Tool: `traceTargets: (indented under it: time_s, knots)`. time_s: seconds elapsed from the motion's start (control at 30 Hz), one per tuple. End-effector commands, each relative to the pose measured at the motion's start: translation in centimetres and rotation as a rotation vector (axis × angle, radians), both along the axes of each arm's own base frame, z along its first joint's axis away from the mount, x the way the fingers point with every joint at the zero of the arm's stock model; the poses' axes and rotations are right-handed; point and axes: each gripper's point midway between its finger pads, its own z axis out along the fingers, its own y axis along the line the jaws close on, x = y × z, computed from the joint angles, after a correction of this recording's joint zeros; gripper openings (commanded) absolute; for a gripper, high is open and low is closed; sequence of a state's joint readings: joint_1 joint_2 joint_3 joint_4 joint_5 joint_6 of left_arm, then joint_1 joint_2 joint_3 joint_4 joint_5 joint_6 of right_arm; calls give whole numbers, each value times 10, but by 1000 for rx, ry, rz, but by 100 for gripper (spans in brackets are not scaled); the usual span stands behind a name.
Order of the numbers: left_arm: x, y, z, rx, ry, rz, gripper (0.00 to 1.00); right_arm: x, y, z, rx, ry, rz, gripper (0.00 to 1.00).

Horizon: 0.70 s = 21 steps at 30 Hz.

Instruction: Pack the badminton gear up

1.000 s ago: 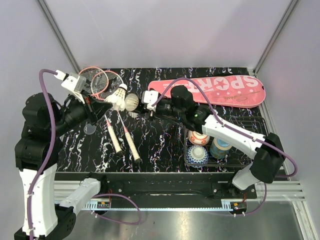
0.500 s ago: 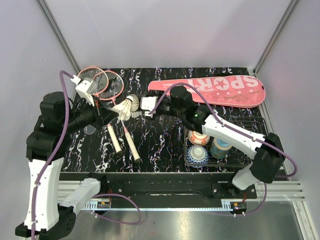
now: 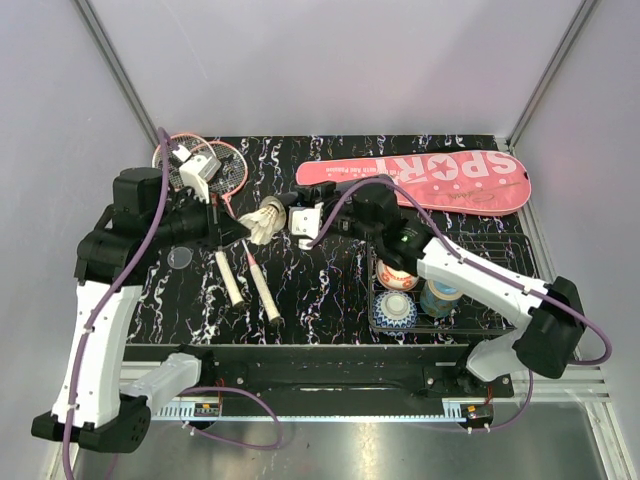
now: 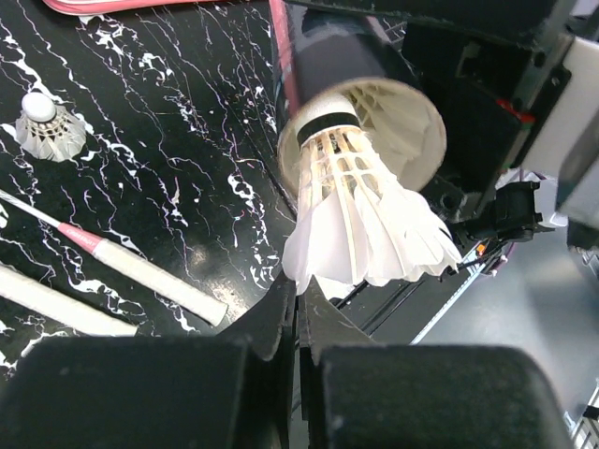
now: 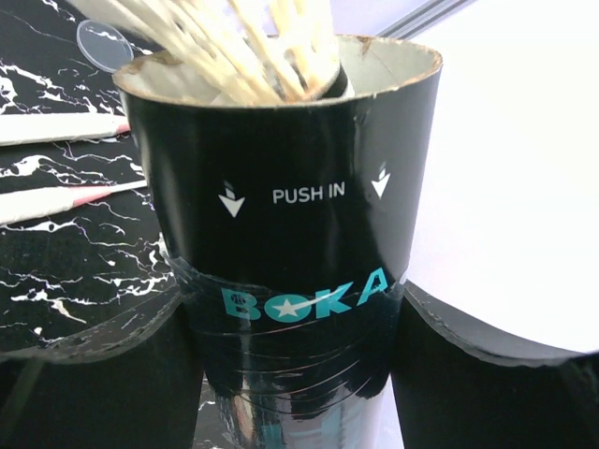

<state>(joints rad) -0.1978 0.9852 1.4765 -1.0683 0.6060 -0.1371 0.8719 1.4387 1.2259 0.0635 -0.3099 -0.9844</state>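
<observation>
My left gripper (image 3: 240, 232) (image 4: 301, 295) is shut on the feather edge of a white shuttlecock (image 3: 265, 224) (image 4: 365, 220). Its cork end sits at the open mouth of the long black tube (image 3: 300, 215) (image 4: 412, 122) (image 5: 290, 215). My right gripper (image 3: 318, 222) (image 5: 290, 318) is shut on the tube, holding it above the table with the mouth facing left. Another shuttlecock (image 4: 42, 126) stands on the table. Two pink rackets (image 3: 215, 168) lie at the back left, their white handles (image 3: 232, 282) pointing toward me. The pink SPORT cover (image 3: 420, 180) lies at the back right.
A black wire basket (image 3: 500, 245) at the right holds patterned bowls (image 3: 395, 310) and a cup (image 3: 440, 295). A small clear lid (image 3: 180, 258) (image 5: 103, 42) lies on the marbled black table left of the handles. White walls close in the back and sides.
My left arm has swung right and toward the middle, bringing the shuttlecock to the tube's mouth. The right gripper with the tube has shifted slightly right.
</observation>
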Motion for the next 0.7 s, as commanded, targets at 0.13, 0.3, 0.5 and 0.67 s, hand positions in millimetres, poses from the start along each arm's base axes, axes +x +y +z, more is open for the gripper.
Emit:
traceTargets:
  time_s: [0.13,0.3,0.5,0.67]
  knots:
    - [25,-3,-1,48,28,35,0,-22,9,27,-11,-179,10,33]
    - [40,-10,14,14,-11,80,11,-30,17,22,40,-117,41,33]
    - [46,-11,14,56,-26,132,38,-36,29,28,122,-75,73,32]
    - [40,-8,17,57,-54,135,50,-35,39,43,183,-55,85,32]
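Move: My left hand pinches the shuttlecock by its feathers, cork already just inside the mouth of the tube; that mouth lies about 4 cm ahead, 5 cm right and 2 cm below. Below it, about 23 cm down on the table, are the near racket handle (11 cm ahead, 3 cm right), the other handle (14 cm ahead, 5 cm left) and a loose shuttlecock (28 cm ahead, 8 cm right). From my right hand, gripping the tube, the held shuttlecock is about 7 cm back, 5 cm left and 5 cm up. I push the shuttlecock cork-first into the tube with my left hand, going about 3 cm forward, down about 2 cm at first and then up a little, and easing slightly right. Midway my left fingers start to part, ending about half open around the feathers at the rim. My right hand keeps its grip and brings the tube some 3 cm back and 2 cm left, sinking slightly, to meet it. ##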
